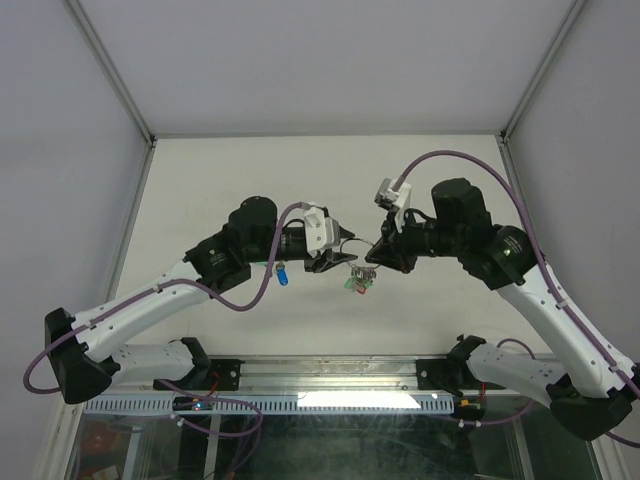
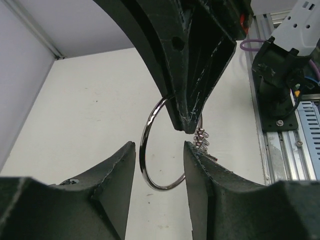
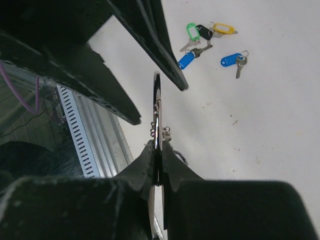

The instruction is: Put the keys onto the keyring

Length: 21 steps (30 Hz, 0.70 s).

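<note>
The keyring is a thin silver ring held in the air, and my right gripper is shut on its edge. In the left wrist view the right gripper's fingers come down from above onto the ring. My left gripper is open, its jaws standing either side of the ring's lower arc with a gap on the left side. Small split rings bunch on the ring by my right finger. Capped keys hang below the two grippers. Loose keys lie on the table: green, black, yellow and two blue.
A metal rail runs along the table's near edge below the grippers. The right arm's base stands at the right. White walls enclose the table on three sides. Purple cables loop from both arms.
</note>
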Tool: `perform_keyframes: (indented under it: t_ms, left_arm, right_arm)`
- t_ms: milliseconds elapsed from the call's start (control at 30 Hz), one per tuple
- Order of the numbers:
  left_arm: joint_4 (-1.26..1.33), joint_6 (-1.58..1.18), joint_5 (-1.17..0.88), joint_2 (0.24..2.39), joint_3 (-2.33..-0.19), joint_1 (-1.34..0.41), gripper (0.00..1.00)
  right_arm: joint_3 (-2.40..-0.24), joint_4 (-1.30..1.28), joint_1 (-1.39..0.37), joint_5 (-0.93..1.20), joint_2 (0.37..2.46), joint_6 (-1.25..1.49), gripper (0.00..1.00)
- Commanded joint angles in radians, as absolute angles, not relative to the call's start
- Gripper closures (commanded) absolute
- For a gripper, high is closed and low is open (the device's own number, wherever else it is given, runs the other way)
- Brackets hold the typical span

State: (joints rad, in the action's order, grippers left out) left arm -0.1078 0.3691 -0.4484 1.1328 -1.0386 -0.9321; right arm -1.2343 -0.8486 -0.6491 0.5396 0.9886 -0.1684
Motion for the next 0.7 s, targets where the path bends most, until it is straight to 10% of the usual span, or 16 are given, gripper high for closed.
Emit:
perform_keyframes:
  t_ms: [0, 367, 667]
  left_arm:
    - [-0.149, 0.425, -0.51, 1.152, -1.113, -0.928, 0.6]
    - [-0.19, 0.478, -0.507, 1.171, -1.139, -0.928, 1.0]
    - [-0.108, 0.41, -0.341, 1.152, -1.107, -0.928, 1.0]
  right_arm:
    - [-1.31, -0.776, -0.692, 0.57, 0.979, -0.229, 1.0]
    - [-1.326, -0.804, -0.736, 0.511, 0.978, -0.263, 0.99]
    - [-1.227, -0.642, -0.736, 0.241, 0.856, -0.179, 0.58]
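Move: The keyring is still pinched by my right fingers, and its middle lies about 4 cm to the left of my right hand at nearly the same height. From my left hand, whose open fingers straddle the ring's near edge, the ring's middle is some 3 cm to the right and roughly level. The key bunch hangs about 4 cm to the right of my left hand, 1 cm back and 5 cm below it. I shut my left fingers from nearly half open onto the ring's near side and keep that hand almost in place. Meanwhile my right hand carries its side of the ring about 2 cm back and leftward, rising a little. With the left pinch made, I open my right fingers to around 40%, then draw that hand some 2 cm forward, slightly right and up, tilting it about 10 degrees. ##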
